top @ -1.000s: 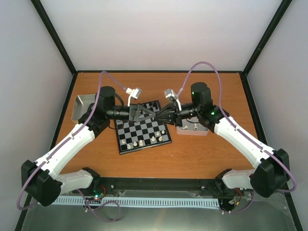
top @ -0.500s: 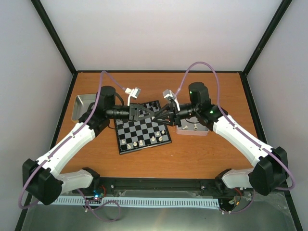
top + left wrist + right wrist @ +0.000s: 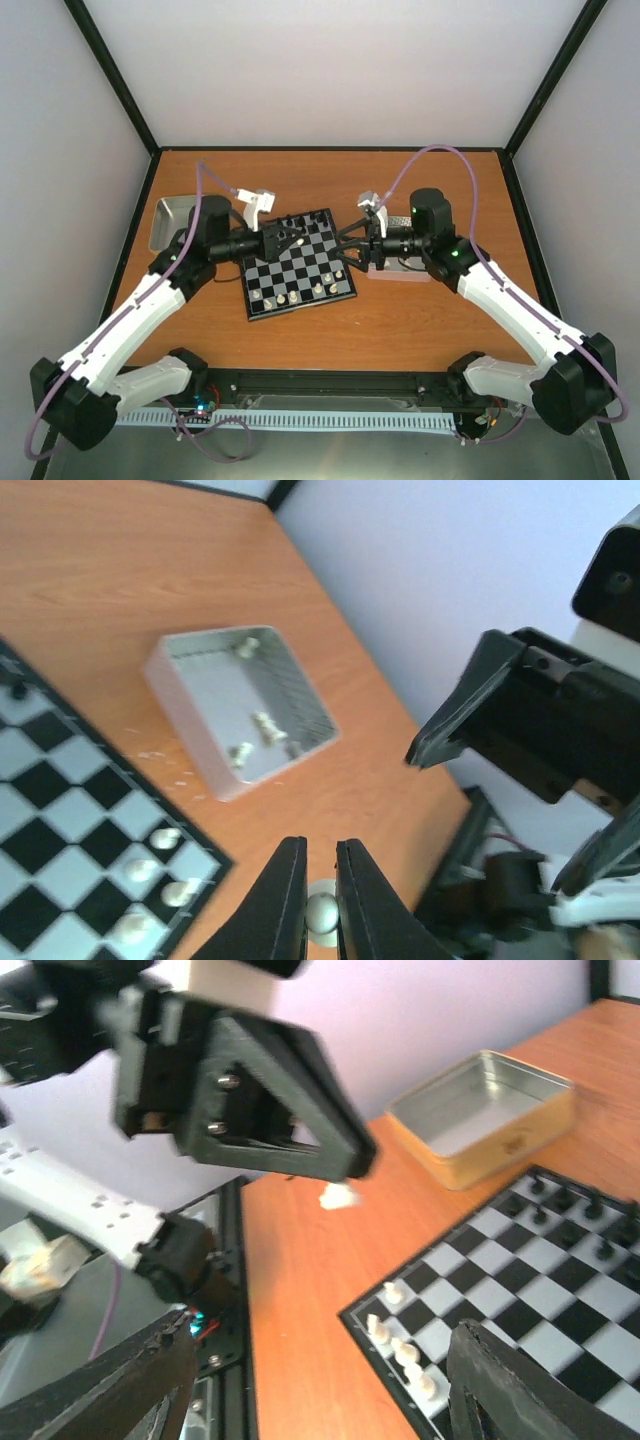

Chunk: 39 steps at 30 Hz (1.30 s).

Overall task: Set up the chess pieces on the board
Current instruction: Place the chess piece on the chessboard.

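Observation:
The board (image 3: pixel 297 268) lies at the table's middle, with black pieces along its far rows and several cream-white chess pieces (image 3: pixel 300 296) along its near edge. My left gripper (image 3: pixel 296 238) hovers over the board's far part. In the left wrist view the left gripper (image 3: pixel 319 852) is shut on a white chess piece (image 3: pixel 322 912) at its fingertips. My right gripper (image 3: pixel 348 246) hangs at the board's right edge, a short gap from the left one. Its jaws (image 3: pixel 320 1360) stand wide open and empty, facing the held piece (image 3: pixel 338 1196).
A small silver tray (image 3: pixel 190 730) holding loose white pieces (image 3: pixel 263 726) sits right of the board, under the right arm (image 3: pixel 430 240). A second metal tray (image 3: pixel 168 222) stands at the far left. Black pieces (image 3: pixel 562 1200) fill the board's far rows.
The two grippers met over the board. The right one has opened wide and drawn back right; the left, shut on the white piece, has pulled back left.

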### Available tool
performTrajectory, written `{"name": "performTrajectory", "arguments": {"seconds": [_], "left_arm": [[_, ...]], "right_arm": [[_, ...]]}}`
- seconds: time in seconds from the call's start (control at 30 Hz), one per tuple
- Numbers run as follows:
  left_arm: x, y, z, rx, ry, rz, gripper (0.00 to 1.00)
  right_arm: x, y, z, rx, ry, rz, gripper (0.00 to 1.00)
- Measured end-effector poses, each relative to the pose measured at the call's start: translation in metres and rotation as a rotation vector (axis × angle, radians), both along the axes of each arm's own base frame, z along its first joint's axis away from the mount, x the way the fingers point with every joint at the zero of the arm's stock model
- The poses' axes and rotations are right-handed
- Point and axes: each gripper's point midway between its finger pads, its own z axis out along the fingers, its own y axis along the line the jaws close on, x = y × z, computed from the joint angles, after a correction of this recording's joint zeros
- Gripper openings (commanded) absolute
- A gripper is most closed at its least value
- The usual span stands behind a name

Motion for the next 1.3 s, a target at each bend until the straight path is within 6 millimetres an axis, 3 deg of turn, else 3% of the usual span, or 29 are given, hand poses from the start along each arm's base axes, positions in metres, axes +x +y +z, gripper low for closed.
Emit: {"name": "performTrajectory", "arguments": {"seconds": [0.1,0.27,0.43,0.57,0.83,1.03,1.3], "left_arm": [[0.007,0.017,-0.015,0.080,-0.065,0.094,0.01],[0.019,0.035,-0.063,0.265,-0.080,0.232,0.01],[0.014,0.033,-0.109,0.467,-0.084,0.290,0.01],[0.020,0.052,-0.138,0.596,-0.055,0.392,0.01],[0.016,0.073,-0.173,0.685,0.033,0.480,0.01],[0.000,0.086,-0.213,0.755,0.121,0.475,0.01],[0.002,0.092,-0.231,0.762,0.178,0.478,0.00]], "right_arm": [[0.014,-0.010,-0.015,-0.029,0.038,-0.113,0.69],[0.034,-0.022,-0.047,-0.094,0.119,-0.272,0.69],[0.044,-0.026,-0.057,-0.110,0.155,-0.346,0.69],[0.052,-0.026,-0.066,-0.119,0.189,-0.379,0.69],[0.060,-0.026,-0.082,-0.142,0.234,-0.411,0.69],[0.061,-0.026,-0.085,-0.143,0.247,-0.419,0.69],[0.061,-0.026,-0.086,-0.142,0.251,-0.420,0.69]]}}
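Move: The left hand already grips a white piece; the empty second-row square it is bound for lies some 9 cm to its left, about level fore-and-aft, and roughly 26 cm below. A white piece stands about 3 cm to the left of that square; another stands roughly 3 cm nearer the robot than the square; a third is about 2 cm nearer and 3 cm to the right of it. From the right hand the square is about 15 cm left, 2 cm ahead and 26 cm below. Downward above all, some 23 cm, and about 9 cm to the left, the left hand carries the gripped piece towards the near-left corner squares, its fingers swinging about 50 degrees from sideways to mostly down; it slows to a near stop, still gripping. The open right hand sinks about 8 cm and moves forward 6, turning clockwise, then waits. ##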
